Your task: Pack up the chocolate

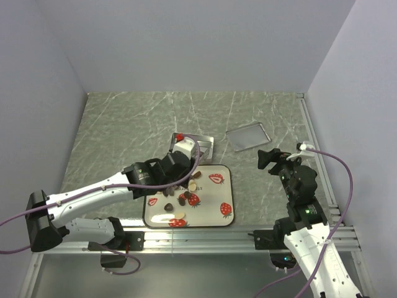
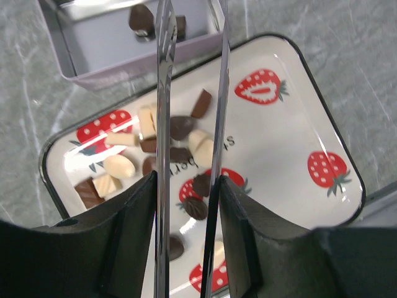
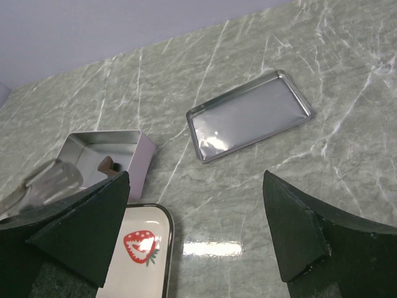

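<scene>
Several chocolate pieces (image 2: pixel 183 127), dark brown, light brown and cream, lie on the left half of the strawberry-print tray (image 2: pixel 291 112). A few dark pieces (image 2: pixel 141 18) lie inside the open lilac tin (image 2: pixel 93 56) behind the tray. My left gripper (image 2: pixel 188 186) hovers over the tray, shut on metal tongs (image 2: pixel 162 93). The tongs' two arms stand apart and reach over the tin's near wall, with nothing between them. Seen from above, the left gripper (image 1: pixel 177 164) is over the tray's far edge, a little left of its middle. My right gripper (image 3: pixel 196 174) is open and empty, above bare table right of the tray.
The tin's flat metal lid (image 1: pixel 247 136) lies on the marble table behind and right of the tray (image 1: pixel 226 180), near the right gripper (image 1: pixel 268 158). The tin (image 1: pixel 205 146) touches the tray's far edge. Walls close the table on three sides.
</scene>
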You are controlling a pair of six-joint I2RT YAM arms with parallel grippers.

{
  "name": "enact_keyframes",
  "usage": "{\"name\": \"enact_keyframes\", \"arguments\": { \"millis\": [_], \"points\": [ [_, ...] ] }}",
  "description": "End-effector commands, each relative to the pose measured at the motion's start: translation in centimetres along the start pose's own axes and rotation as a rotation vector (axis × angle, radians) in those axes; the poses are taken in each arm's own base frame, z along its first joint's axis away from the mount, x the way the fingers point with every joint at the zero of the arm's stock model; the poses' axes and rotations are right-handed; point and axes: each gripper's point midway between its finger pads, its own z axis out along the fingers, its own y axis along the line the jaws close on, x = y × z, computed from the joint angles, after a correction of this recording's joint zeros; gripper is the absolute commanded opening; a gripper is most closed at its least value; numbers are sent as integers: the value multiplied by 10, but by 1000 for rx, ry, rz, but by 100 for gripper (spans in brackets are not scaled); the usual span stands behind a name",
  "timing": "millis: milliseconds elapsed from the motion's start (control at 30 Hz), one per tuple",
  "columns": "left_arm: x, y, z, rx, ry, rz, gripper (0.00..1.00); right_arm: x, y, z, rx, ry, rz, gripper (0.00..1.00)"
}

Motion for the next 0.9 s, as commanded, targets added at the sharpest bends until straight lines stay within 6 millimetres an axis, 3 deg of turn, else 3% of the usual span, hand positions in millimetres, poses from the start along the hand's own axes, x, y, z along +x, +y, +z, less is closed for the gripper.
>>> {"name": "enact_keyframes", "arguments": {
  "millis": [0, 567, 867],
  "points": [
    [11, -5, -7, -12, 9, -32, 49, -16, 3, 2, -2, -49, -7, 94],
    [71, -4, 6, -88, 129, -24, 49, -14, 5, 3, -18, -41, -8, 94],
    [76, -4, -1, -48, 128, -41, 49, -13, 6, 5, -22, -36, -10, 94]
  ]
}}
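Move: The left hand holds the tongs, and the dark heart chocolate lies about 6 cm ahead of it, 4 cm to its right and 17 cm below. The brown stick sits some 7 cm ahead and 8 cm right, and the cream pieces about 2 cm ahead and 6 cm right. The box's middle is roughly 19 cm ahead and 5 cm right. From the right hand the heart is about 31 cm left and 1 cm ahead, 20 cm below. Left hand carries the half-open tongs away from the box, down 7 cm and back over 4 towards the chocolates. ##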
